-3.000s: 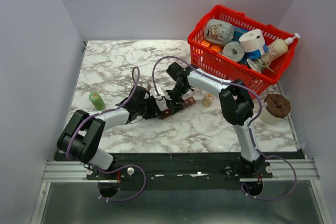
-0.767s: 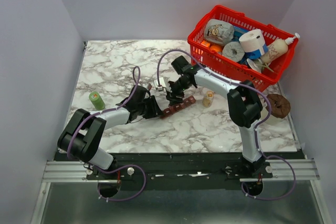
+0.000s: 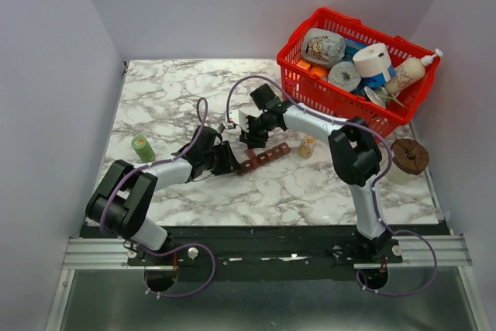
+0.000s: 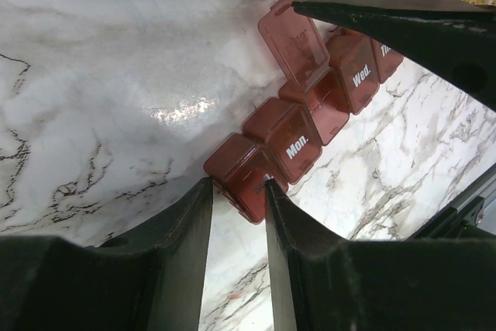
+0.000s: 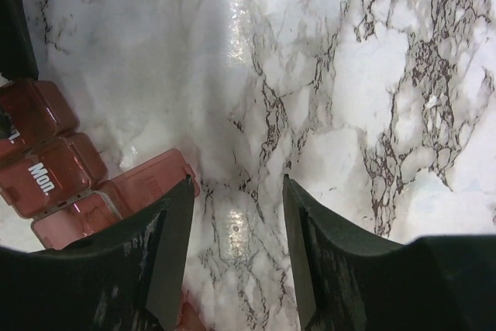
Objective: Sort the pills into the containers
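The containers (image 3: 267, 156) are a reddish-brown strip of day-marked cells lying slantwise on the marble. In the left wrist view the strip (image 4: 291, 133) runs up to the right, and one lid (image 4: 294, 40) stands open. My left gripper (image 4: 236, 184) (image 3: 231, 162) is partly open at the strip's end cell. My right gripper (image 5: 236, 182) (image 3: 246, 131) hangs open just behind the strip, with bare marble between its fingers. Its left fingertip (image 5: 180, 191) is at the edge of the open lid (image 5: 151, 180). The pills are out of view.
A small tan bottle (image 3: 308, 147) stands just right of the strip. A red wire basket (image 3: 310, 87) full of goods fills the back right. A green cylinder (image 3: 142, 148) stands at the left, and a brown-topped white cup (image 3: 408, 156) at the right edge.
My right gripper has left the top of the strip, moved a little back and left, and kept its jaws about as wide open. One lid now stands open. The left arm has not moved.
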Robot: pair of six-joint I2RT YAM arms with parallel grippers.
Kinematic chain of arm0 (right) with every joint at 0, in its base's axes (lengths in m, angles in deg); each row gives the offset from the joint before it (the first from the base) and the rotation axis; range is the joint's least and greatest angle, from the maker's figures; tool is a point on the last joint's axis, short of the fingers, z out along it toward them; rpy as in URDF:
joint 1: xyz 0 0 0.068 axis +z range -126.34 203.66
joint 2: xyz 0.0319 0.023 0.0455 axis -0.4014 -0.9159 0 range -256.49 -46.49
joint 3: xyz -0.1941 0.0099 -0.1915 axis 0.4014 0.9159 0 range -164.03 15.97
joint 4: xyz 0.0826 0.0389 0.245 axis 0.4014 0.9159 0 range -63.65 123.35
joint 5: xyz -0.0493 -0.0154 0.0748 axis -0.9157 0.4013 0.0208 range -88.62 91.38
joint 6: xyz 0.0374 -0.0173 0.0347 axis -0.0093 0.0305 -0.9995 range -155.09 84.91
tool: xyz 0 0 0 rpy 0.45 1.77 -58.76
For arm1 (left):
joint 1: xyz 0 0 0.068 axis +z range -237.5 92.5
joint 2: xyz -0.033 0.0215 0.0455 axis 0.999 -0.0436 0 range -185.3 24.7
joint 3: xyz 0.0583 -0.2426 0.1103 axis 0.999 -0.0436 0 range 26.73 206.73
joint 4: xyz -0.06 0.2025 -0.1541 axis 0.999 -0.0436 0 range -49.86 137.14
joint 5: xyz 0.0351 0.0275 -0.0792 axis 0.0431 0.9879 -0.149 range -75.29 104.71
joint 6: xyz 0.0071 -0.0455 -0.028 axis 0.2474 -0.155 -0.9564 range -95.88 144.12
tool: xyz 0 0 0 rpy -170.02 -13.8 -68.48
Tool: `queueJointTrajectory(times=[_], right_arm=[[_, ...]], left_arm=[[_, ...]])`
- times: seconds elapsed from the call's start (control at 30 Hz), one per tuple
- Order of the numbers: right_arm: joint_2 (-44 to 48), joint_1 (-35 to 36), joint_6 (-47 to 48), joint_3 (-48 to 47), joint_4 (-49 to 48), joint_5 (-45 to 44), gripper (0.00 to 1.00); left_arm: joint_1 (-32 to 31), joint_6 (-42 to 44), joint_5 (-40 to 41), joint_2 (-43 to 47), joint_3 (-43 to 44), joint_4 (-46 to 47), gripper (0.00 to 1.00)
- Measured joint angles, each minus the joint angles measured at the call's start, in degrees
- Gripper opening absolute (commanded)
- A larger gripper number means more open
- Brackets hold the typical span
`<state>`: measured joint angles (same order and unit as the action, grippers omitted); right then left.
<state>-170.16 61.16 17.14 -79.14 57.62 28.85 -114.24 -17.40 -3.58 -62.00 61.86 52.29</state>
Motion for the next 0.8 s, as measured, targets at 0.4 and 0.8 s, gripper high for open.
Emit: queueJointTrajectory(times=[0.4, 0.8], right_arm=[[6.9, -1.7, -6.3, 0.0, 1.0, 2.6, 0.73], [28.5, -3.9, -11.6, 9.9, 1.5, 11.5, 0.88]], left_arm=[[0.6, 0.8, 0.7, 1.7, 1.6, -5.6, 0.68], [3.8, 8.2, 10.4, 21.6, 6.5, -18.3, 0.99]])
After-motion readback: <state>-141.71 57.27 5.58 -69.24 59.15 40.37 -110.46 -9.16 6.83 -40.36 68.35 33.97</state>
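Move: At the left hand the pill box lies with its Sunday end between the fingertips, its middle about 7 cm to the right, 4 cm ahead and 1 cm lower; the green container stands some 28 cm left and 7 cm ahead. From the right hand the pill box's middle is about 5 cm back, 2 cm right and 2 cm below, its raised Tuesday lid roughly 3 cm back and 1 cm left, and the pill bottle 15 cm right, 1 cm back. Rising almost straight up off the open Tuesday lid, the right hand climbs some 17 cm, then also draws back and a little right, its fingers opening wider and swinging about 18 degrees towards level. The left fingers spread first and come free of the Sunday end, then that hand lifts about 10 cm while drifting left, fingertips tilting up. ##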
